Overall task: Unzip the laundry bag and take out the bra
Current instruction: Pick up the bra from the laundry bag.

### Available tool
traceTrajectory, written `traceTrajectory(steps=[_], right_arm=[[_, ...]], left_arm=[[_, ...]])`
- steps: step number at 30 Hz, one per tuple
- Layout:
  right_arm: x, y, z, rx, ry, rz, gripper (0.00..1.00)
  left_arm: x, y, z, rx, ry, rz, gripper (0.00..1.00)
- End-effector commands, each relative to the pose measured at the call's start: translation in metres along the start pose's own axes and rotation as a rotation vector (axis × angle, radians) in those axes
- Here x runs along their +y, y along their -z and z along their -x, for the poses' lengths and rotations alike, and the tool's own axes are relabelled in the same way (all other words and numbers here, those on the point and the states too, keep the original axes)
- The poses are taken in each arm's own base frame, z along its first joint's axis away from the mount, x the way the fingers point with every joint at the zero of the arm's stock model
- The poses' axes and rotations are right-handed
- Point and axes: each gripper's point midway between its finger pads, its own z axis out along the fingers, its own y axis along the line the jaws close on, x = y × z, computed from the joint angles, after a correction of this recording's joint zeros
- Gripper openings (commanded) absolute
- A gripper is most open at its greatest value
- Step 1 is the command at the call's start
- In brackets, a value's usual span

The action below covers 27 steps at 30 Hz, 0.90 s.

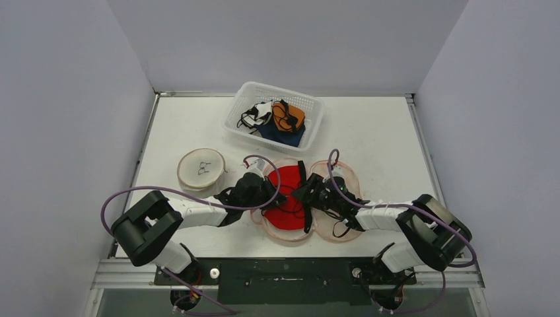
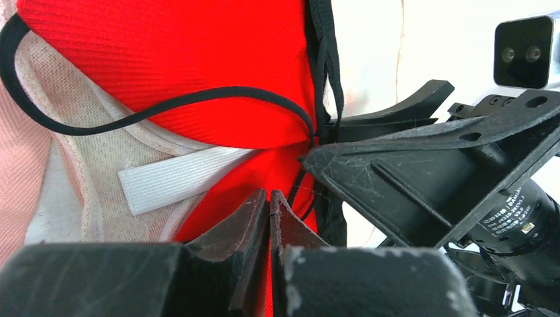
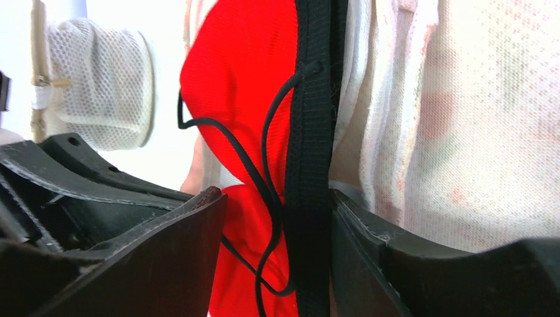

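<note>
The laundry bag (image 1: 345,170) lies unzipped and spread flat in two pink-rimmed mesh halves at the table's near middle. The red bra (image 1: 285,199) with black straps rests on the left half. My left gripper (image 1: 269,193) sits at the bra's left edge. In the left wrist view it (image 2: 269,198) is shut just over the red cloth (image 2: 185,53), and a sliver of red cloth shows between its fingers. My right gripper (image 1: 306,191) comes in from the right. In the right wrist view it (image 3: 274,195) stands open, its jaws astride the wide black strap (image 3: 314,99) and a fold of red cloth (image 3: 231,72).
A white basket (image 1: 317,115) holding several garments stands at the back centre. A round zipped mesh pouch (image 1: 201,168) lies behind the left arm. The two grippers are close together over the bag, and white walls enclose the table.
</note>
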Motion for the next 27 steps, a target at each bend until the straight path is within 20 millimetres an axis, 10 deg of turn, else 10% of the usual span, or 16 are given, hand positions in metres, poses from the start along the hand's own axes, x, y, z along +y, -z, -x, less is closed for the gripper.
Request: traceTrajectory(steps=[1, 17, 27], right_arm=[[0.026, -0.001, 0.024, -0.094, -0.063, 0.102, 0.53], [0.011, -0.012, 0.011, -0.055, -0.084, 0.063, 0.41], [0.011, -0.012, 0.01, -0.059, -0.083, 0.079, 0.06]], left_arm=[[-0.011, 0.006, 0.007, -0.03, -0.017, -0.038, 0.03], [-0.007, 0.008, 0.003, -0.032, -0.01, -0.04, 0.03], [-0.008, 0.01, 0.004, -0.034, -0.007, -0.044, 0.03]])
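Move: The bra's black back band lies right under the right hand's open fingers, about 1 cm to its right, level fore and aft, and some 2 cm below. The red cups are centred about 4 cm to that hand's left, and the opened bag flap roughly 12 cm to its right and 2 cm back. For the shut left hand, the cups are just below, about 1 cm to its right, and the band some 7 cm to its right and 1 cm ahead. Up about 1 cm while edging forward and left by a similar amount, then back down some 1.5 cm onto the black band: the right hand straddles it and closes from over half open to nearly shut, pinching the band upright between its fingertips. The left hand, fingers still shut, sinks and slides about 1 cm left and slightly back, its tips on the red cups. ##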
